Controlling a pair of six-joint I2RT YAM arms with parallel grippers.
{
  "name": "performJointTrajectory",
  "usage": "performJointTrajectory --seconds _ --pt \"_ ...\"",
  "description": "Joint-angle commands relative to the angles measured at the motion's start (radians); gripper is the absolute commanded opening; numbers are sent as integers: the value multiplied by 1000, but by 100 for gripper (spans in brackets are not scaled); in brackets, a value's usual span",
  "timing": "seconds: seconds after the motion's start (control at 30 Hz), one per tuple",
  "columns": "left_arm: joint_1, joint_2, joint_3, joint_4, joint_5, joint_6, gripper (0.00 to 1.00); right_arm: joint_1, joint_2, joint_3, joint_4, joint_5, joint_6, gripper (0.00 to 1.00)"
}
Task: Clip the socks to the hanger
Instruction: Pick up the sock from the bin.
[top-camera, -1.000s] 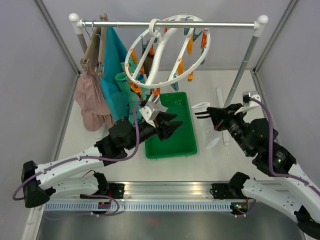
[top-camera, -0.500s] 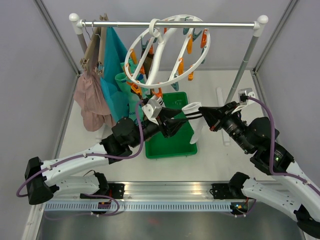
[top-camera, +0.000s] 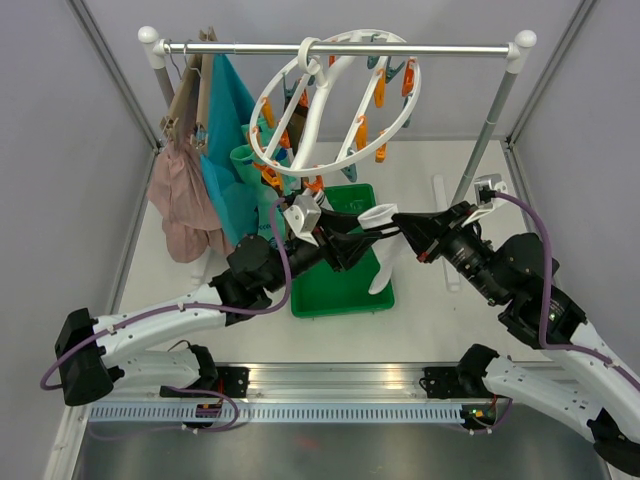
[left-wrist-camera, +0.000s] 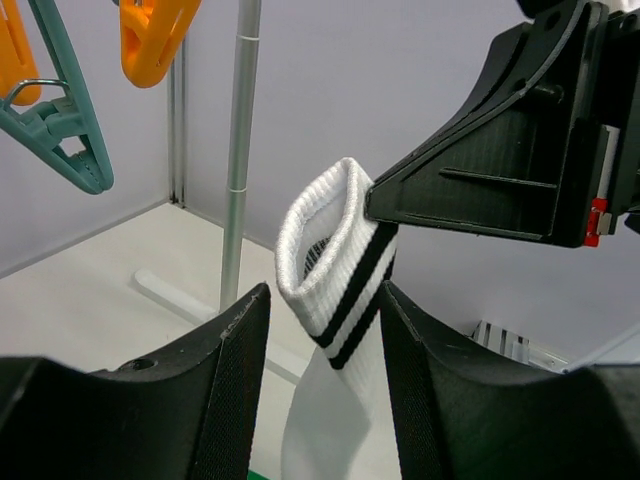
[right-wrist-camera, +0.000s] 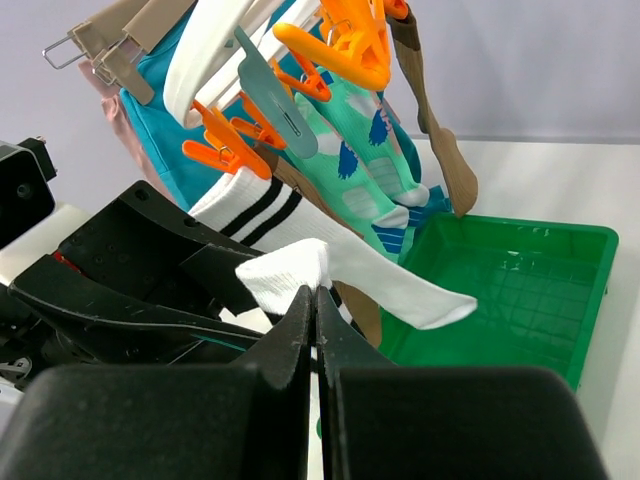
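Observation:
My right gripper is shut on the cuff of a white sock with black stripes, which hangs over the green tray's right side. My left gripper is open, its fingers either side of that sock just below the cuff, with a gap on the left. The round white hanger hangs tilted from the rail above. A second white striped sock, a mint-teal sock and a brown sock hang from its pegs.
A green tray lies under both grippers. A large teal garment and a pink-beige garment hang on tan hangers at the rail's left end. The rail's right post stands behind my right arm.
My right gripper carried the white sock left, from beside the tray to over its right side. My left gripper rose towards it, opened a little wider, and now straddles the sock.

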Motion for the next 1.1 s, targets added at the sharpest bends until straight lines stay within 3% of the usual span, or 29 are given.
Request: performJointTrajectory --seconds 0.0,0.47,0.67,0.73,0.8,0.87,0.97,1.0,1.07 --pt "6 -14 -16 109 49 -42 54 6 2 14 47 -24 20 0" --pt "17 -17 -39 137 55 -53 43 6 39 1 95 -53 33 0" --pt "25 -16 -51 157 40 -65 17 6 42 0 90 -59 32 0" --pt "25 -16 -50 157 44 -65 3 6 48 -3 87 -62 30 0" --pt "26 -17 -50 154 50 -60 2 4 50 -11 84 -61 26 0" --pt "26 -23 -53 149 52 -48 2 4 50 -15 83 -56 17 4" --pt "26 -37 -53 122 56 -20 2 6 51 -12 61 -30 -15 25" --pt "26 -43 -54 112 58 -13 2 6 54 -11 53 -15 -29 38" --pt "28 -55 -53 83 50 15 2 6 60 1 34 32 -57 47"
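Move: The left hand, open, has the striped sock's cuff just off its fingertips, about 3 cm to its right, 1 cm ahead and 1 cm up. The right hand holds that cuff; the left fingers wait some 5 cm to its left, 2 cm back and 2 cm lower. From the left hand, the hung striped sock is about 7 cm ahead and 4 cm left, 2 cm lower; the teal clip 9 cm ahead, 2 cm left, 7 cm up; the green bin 14 cm ahead, straight, some 35 cm below. The left fingers close on the cuff and pinch it while that hand stays almost in place. First the right hand, still gripping the sock, eases it about 1.5 cm left in between them; only after the left has shut does the right open to nearly half and let go, starting to sink and edge forward by less than 1 cm. ##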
